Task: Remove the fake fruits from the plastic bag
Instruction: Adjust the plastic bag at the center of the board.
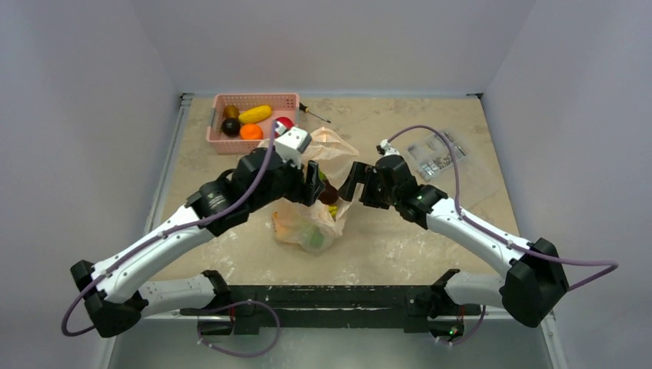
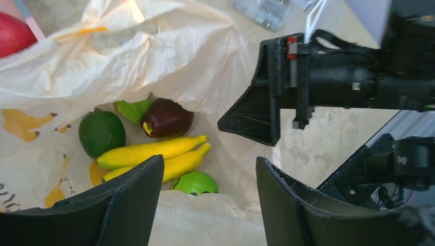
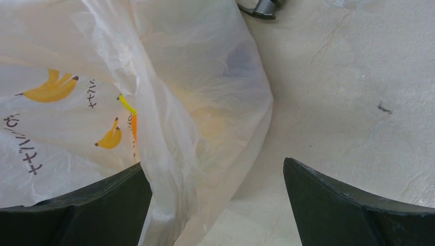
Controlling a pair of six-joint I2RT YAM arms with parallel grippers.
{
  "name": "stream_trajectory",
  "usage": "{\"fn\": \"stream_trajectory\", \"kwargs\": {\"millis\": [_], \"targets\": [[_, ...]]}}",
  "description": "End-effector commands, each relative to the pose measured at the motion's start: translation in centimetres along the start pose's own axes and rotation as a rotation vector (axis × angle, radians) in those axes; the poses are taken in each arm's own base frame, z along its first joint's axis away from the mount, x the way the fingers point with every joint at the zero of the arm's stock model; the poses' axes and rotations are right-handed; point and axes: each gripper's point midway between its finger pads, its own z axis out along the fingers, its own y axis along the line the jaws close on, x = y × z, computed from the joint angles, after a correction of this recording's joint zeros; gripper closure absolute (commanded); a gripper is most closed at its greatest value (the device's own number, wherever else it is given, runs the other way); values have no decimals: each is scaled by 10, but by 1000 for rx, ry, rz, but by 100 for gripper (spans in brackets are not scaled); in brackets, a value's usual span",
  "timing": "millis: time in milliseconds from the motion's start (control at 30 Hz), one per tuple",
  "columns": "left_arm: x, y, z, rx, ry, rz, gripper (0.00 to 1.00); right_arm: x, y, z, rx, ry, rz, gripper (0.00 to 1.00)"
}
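Observation:
The plastic bag [image 1: 288, 223] lies crumpled mid-table with its mouth gaping between both grippers. In the left wrist view the bag [image 2: 169, 46] holds the fake fruits: a yellow banana bunch [image 2: 154, 154], a dark maroon fruit [image 2: 166, 118], a dark green fruit [image 2: 101, 132] and a bright green ball [image 2: 196, 182]. My left gripper [image 2: 208, 205] hovers open over the bag's near rim, holding nothing. My right gripper [image 3: 218, 205] is open at the bag's right side. A fold of the bag [image 3: 154, 133] hangs loose by its left finger. In the top view the left gripper [image 1: 315, 184] and right gripper [image 1: 354, 181] face each other closely.
A pink basket [image 1: 254, 101] at the back left holds several other fruits, among them a red apple [image 2: 13, 33]. A screwdriver [image 1: 315, 114] lies beside it. A flat clear packet [image 1: 434, 157] of small parts sits at the right. Grey walls enclose the table.

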Motion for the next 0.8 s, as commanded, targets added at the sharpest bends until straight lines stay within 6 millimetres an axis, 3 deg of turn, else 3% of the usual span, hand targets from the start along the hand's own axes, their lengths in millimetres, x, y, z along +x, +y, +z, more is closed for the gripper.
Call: {"fn": "stream_trajectory", "kwargs": {"millis": [0, 100, 200, 267, 367, 433, 533, 633, 767], "targets": [[1, 8, 20, -69, 12, 41, 38, -6, 22, 4, -53, -64, -19, 10], [34, 13, 35, -82, 89, 36, 44, 6, 24, 7, -74, -55, -31, 24], [79, 18, 42, -88, 200, -19, 48, 20, 2, 13, -22, -57, -25, 36], [115, 24, 46, -108, 263, -87, 54, 27, -16, 14, 23, -69, -24, 57], [156, 26, 52, -105, 305, -175, 60, 34, -54, 8, 126, -130, 13, 100], [176, 21, 61, -78, 326, -222, 63, 39, -81, 0, 193, -179, 48, 100], [187, -7, 83, -25, 395, -186, 64, 35, -111, -23, 270, -280, 88, 100], [172, -38, 109, 13, 425, -139, 66, 25, -114, -44, 255, -358, 99, 100], [153, -58, 130, 41, 406, -132, 66, 17, -113, -57, 260, -372, 56, 100]]}}
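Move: Some 20 cm below the left hand and 3 cm back of it is the plastic bag's near rim; the eggplant inside lies about 5 cm ahead, 5 cm to the right and 23 cm down, the bananas 2 cm ahead, 5 cm right and 24 cm down. The bag's right rim is about 2 cm back, 1 cm to the left and 5 cm below the right hand, with the eggplant 5 cm left, 1 cm ahead and 9 cm down. Dropping some 20 cm to the bag's near-left rim, the left hand narrows its fingers to about half their gap, then pushes about 9 cm right against the film. The right hand eases left, sinks, pinches the right rim with fingers now shutting fully and draws it about 12 cm right and a little back, rising slightly at the end and turning about 20 degrees clockwise. ##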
